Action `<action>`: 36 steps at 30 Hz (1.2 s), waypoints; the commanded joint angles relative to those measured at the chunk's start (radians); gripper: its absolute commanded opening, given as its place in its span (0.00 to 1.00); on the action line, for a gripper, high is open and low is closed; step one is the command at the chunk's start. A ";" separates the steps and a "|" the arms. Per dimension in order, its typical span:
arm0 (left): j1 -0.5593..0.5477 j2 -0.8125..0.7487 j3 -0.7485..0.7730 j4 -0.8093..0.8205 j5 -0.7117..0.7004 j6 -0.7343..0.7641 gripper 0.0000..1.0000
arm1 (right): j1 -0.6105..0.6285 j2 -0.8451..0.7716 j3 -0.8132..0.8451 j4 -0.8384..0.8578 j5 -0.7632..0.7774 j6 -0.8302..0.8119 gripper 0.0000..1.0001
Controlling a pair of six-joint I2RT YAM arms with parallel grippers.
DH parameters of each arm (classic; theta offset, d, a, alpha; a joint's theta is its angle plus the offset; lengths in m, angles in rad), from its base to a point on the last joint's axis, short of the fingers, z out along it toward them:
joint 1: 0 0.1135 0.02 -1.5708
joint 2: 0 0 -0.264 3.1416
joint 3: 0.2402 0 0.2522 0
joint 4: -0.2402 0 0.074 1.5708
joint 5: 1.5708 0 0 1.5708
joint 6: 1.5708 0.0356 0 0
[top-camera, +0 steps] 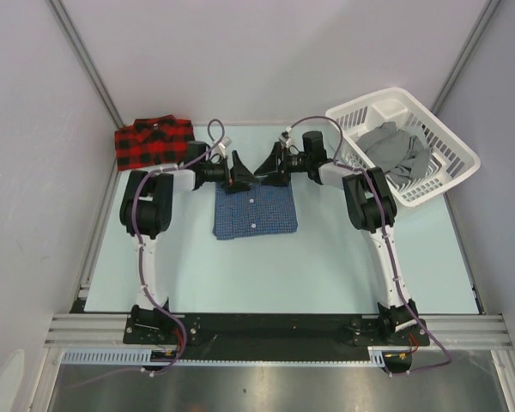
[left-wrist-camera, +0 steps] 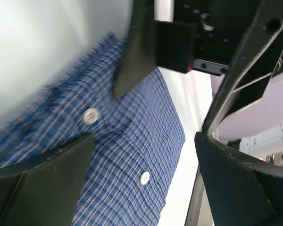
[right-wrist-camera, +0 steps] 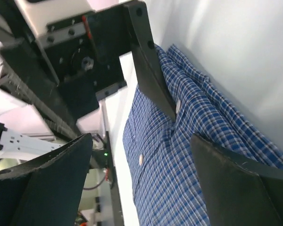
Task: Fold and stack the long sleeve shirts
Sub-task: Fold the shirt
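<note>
The dark blue check long sleeve shirt (top-camera: 256,210) lies folded flat in the middle of the table, buttons up. Both grippers hover at its far folded edge, facing each other. My left gripper (top-camera: 238,174) is open, its jaws wide over the blue cloth (left-wrist-camera: 132,141) and nothing pinched between them. My right gripper (top-camera: 271,169) is open too, its fingers straddling the shirt (right-wrist-camera: 179,155) near a white button. Each wrist view shows the other gripper's finger by the folded edge. The red-and-black plaid shirt (top-camera: 153,142) sits folded at the back left.
A white laundry basket (top-camera: 446,137) holding grey clothing (top-camera: 396,150) stands at the back right, close behind the right arm. Grey walls enclose the table on the left, back and right.
</note>
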 commanded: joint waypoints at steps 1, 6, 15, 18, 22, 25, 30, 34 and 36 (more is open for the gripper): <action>0.094 0.005 -0.052 0.004 -0.143 -0.050 0.99 | -0.032 0.072 0.077 -0.162 0.092 -0.156 0.91; 0.118 -0.153 -0.104 -0.109 -0.140 0.120 0.99 | -0.042 0.118 0.352 -0.373 0.112 -0.290 0.92; 0.163 -0.512 0.149 -0.671 -0.874 0.683 0.99 | 0.074 -0.156 0.370 -0.671 0.158 -0.748 0.76; 0.222 -0.599 0.158 -0.689 -0.919 0.685 1.00 | 0.143 -0.283 0.226 -0.753 0.239 -0.946 0.68; 0.338 -0.667 0.158 -0.772 -0.646 0.600 0.99 | 0.287 -0.362 0.094 -0.793 0.368 -1.095 0.53; 0.401 -0.705 0.135 -0.798 -0.559 0.550 0.99 | 0.355 -0.359 0.071 -0.836 0.449 -1.141 0.43; 0.470 -0.692 0.073 -0.864 -0.444 0.511 0.99 | 0.467 -0.327 0.066 -0.842 0.543 -1.135 0.42; 0.478 -0.710 -0.012 -0.844 -0.407 0.516 1.00 | 0.527 -0.287 0.100 -0.853 0.600 -1.135 0.40; 0.478 -0.702 -0.033 -0.845 -0.371 0.513 0.99 | 0.547 -0.278 0.109 -0.848 0.620 -1.129 0.40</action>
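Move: From the right hand, the folded blue shirt's near-left corner lies about 20 cm back and 13 cm to the left, some 5 cm lower; the shirt's middle is roughly 10 cm back and 3 cm left. From the left hand, the same corner is about 18 cm back and 6 cm left, and the shirt's middle 9 cm back and 4 cm right. The plaid shirt lies 12 cm ahead and 23 cm left of the left hand. Sweeping off the shirt's far end, the right hand first goes about 7 cm forward, then swings back and left over the cloth to its near-left corner, tipping its fingers from nearly level to steeply down and half closing them. The left hand, still wide open, slides left, then lifts clear, ending some 25 cm left and above the bare table, its fingers turned from rightward to forward-right and down. ##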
